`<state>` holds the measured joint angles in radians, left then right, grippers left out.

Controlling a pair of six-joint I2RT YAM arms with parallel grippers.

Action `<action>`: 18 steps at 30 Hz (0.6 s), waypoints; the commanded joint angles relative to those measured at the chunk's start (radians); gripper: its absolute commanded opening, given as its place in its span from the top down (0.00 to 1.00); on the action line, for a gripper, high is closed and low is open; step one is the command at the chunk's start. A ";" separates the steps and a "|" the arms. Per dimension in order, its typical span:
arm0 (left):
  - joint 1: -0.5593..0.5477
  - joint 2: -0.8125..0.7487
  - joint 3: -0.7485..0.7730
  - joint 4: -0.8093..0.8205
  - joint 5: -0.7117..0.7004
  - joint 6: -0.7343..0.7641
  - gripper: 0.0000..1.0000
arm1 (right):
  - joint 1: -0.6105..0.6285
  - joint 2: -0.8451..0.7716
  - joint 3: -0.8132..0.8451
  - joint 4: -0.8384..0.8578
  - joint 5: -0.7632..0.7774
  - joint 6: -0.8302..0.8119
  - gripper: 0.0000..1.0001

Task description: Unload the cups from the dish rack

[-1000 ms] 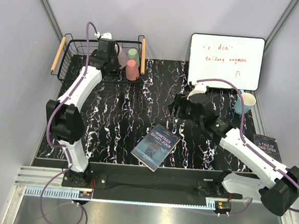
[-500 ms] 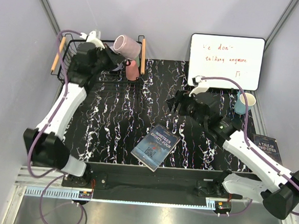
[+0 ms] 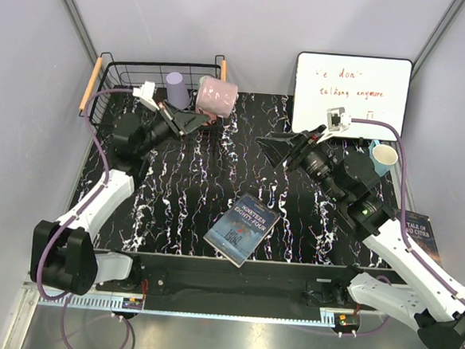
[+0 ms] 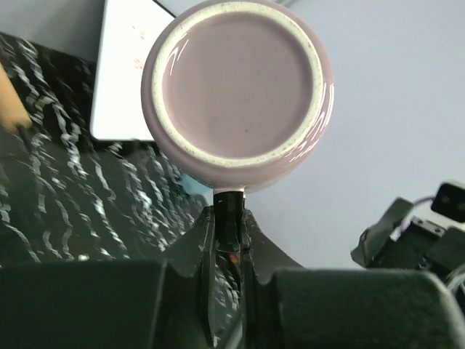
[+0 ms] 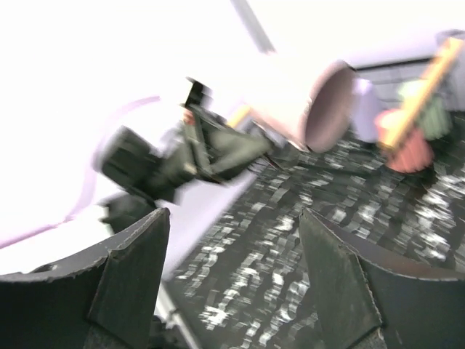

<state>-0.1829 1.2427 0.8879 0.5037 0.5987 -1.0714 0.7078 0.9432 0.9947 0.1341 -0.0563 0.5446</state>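
Observation:
My left gripper (image 3: 195, 118) is shut on the handle of a dusty mauve cup (image 3: 217, 96), holding it on its side in the air just right of the dish rack (image 3: 112, 77). The left wrist view shows the cup's round end (image 4: 240, 83) above the pinched fingers (image 4: 211, 240). A lilac cup (image 3: 174, 89) stands in the rack; a salmon cup (image 5: 410, 149) and a green cup (image 5: 429, 109) show blurred in the right wrist view. My right gripper (image 3: 286, 150) hangs open over the mat's middle, facing the held cup (image 5: 320, 102). A light blue cup (image 3: 383, 159) stands at the right.
A whiteboard (image 3: 351, 93) leans at the back right. A blue book (image 3: 243, 229) lies on the marbled black mat (image 3: 192, 180) near the front, and a second book (image 3: 416, 227) lies at the right edge. Grey walls close in on the left and right.
The left arm lifted the mauve cup out of the rack and carried it right and nearer. The right gripper rose, turned toward the cup and opened a little wider.

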 commanded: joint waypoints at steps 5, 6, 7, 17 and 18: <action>-0.050 -0.109 -0.127 0.493 0.108 -0.200 1.00 | -0.082 0.048 -0.037 0.324 -0.242 0.202 0.20; -0.056 -0.133 -0.135 0.493 0.108 -0.202 1.00 | -0.106 0.069 -0.045 0.378 -0.263 0.234 0.21; -0.061 -0.146 -0.151 0.493 0.108 -0.199 1.00 | -0.128 0.080 -0.060 0.404 -0.283 0.297 0.22; -0.125 -0.235 -0.221 0.415 0.096 -0.151 1.00 | -0.165 0.169 -0.070 0.479 -0.356 0.336 0.22; -0.131 -0.238 -0.227 0.414 0.093 -0.147 1.00 | -0.165 0.170 -0.068 0.484 -0.359 0.337 0.22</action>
<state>-0.2897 1.0401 0.6746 0.8177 0.7052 -1.2461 0.5430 1.1130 0.9138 0.5140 -0.3618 0.8509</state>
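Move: My left hand already pinches the pink mug by its handle; the mug's middle sits about 6 cm ahead of that hand, 3 cm to its right and 2 cm above. From my empty, open right hand the mug lies roughly 17 cm ahead, 13 cm to the left and 4 cm lower. Back in the rack, the coral cup is some 20 cm ahead of my left hand and about level sideways, the purple cup 26 cm ahead and 8 cm left, both around 26 cm below. I draw the pink mug back away from the rack with my left hand, about 10 cm, drifting a little right and, after a slight dip, up, while the wrist swings clockwise and the fingertips tip upward. My open right hand first lifts and eases back a touch, then sinks and pushes some 3 cm forward and left, rolling and turning counter-clockwise to face the mug's mouth without touching it yet. ##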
